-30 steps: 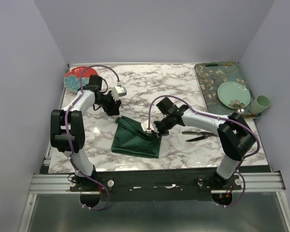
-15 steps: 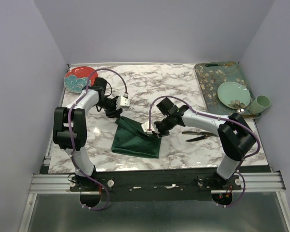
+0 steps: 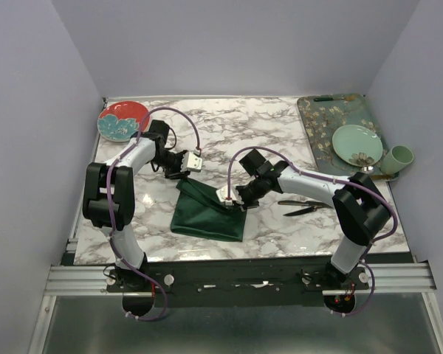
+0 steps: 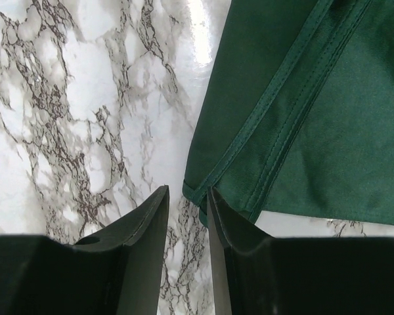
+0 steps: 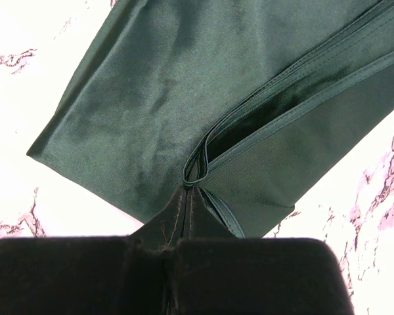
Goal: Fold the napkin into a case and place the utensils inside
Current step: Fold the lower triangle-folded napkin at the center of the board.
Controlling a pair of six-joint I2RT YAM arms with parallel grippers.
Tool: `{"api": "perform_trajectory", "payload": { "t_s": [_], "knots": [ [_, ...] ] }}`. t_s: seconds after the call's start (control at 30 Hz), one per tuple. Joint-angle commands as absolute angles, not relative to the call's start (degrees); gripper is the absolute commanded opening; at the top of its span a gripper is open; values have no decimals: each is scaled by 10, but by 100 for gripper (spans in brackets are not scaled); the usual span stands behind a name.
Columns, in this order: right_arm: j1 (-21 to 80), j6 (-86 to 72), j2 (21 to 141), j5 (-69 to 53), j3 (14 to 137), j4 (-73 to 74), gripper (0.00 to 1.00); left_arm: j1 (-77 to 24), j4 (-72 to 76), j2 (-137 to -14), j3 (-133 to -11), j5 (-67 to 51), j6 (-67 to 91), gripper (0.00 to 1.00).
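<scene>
The dark green napkin lies folded on the marble, layered hems showing. My left gripper hangs over its far left corner. In the left wrist view the left gripper is open with a narrow gap, bare marble between the fingers and the cloth corner just off the tips. My right gripper is shut on a hem at the napkin's right edge. The right wrist view shows the right gripper's jaws pinched together on the napkin there. The two black utensils lie on the table right of the napkin.
A red and teal plate sits at the far left corner. The teal floral tray at the far right carries a pale green plate. A green cup stands beside it. Purple cables loop over both arms.
My left gripper has shifted slightly and turned at the napkin's far corner, and its jaws have narrowed. The right gripper has kept its pinch in place.
</scene>
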State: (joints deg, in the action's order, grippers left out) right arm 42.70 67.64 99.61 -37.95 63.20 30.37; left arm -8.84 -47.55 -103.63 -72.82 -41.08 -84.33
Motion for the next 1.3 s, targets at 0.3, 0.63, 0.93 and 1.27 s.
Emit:
{"api": "perform_trajectory", "payload": {
  "t_s": [0.3, 0.63, 0.93, 1.27],
  "knots": [
    [429, 690, 977, -384, 622, 321, 1, -101, -497, -1046, -714, -382, -895, 39],
    [429, 698, 974, -381, 621, 323, 1, -105, -503, -1034, -706, -375, -907, 20],
    [429, 721, 955, -371, 599, 335, 1, -128, -517, -987, -659, -331, -897, 0],
    [429, 755, 946, -349, 579, 338, 1, -149, -507, -960, -626, -307, -849, 0]
  ]
}}
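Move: The left hand, part open, has the left end of the napkin's folded-over edge roughly 1 cm back and 2 cm below it, in line sideways. The napkin's middle lies some 13 cm back and 8 cm right of that hand, the red plate about 22 cm ahead and 19 cm left of it. The right hand already pinches the edge's other end; from it the napkin's near edge lies about 11 cm back and 8 cm left, a bit lower. The left fingers shut on the hem at the left end of the folded-over edge after easing down and back about 1 cm each, then draw it back some 5 cm more, sinking slightly as the hand tilts about 10 degrees. The right hand keeps its closed pinch on the other end, stays nearly still at first, then drags it back and right by about 2 cm. ##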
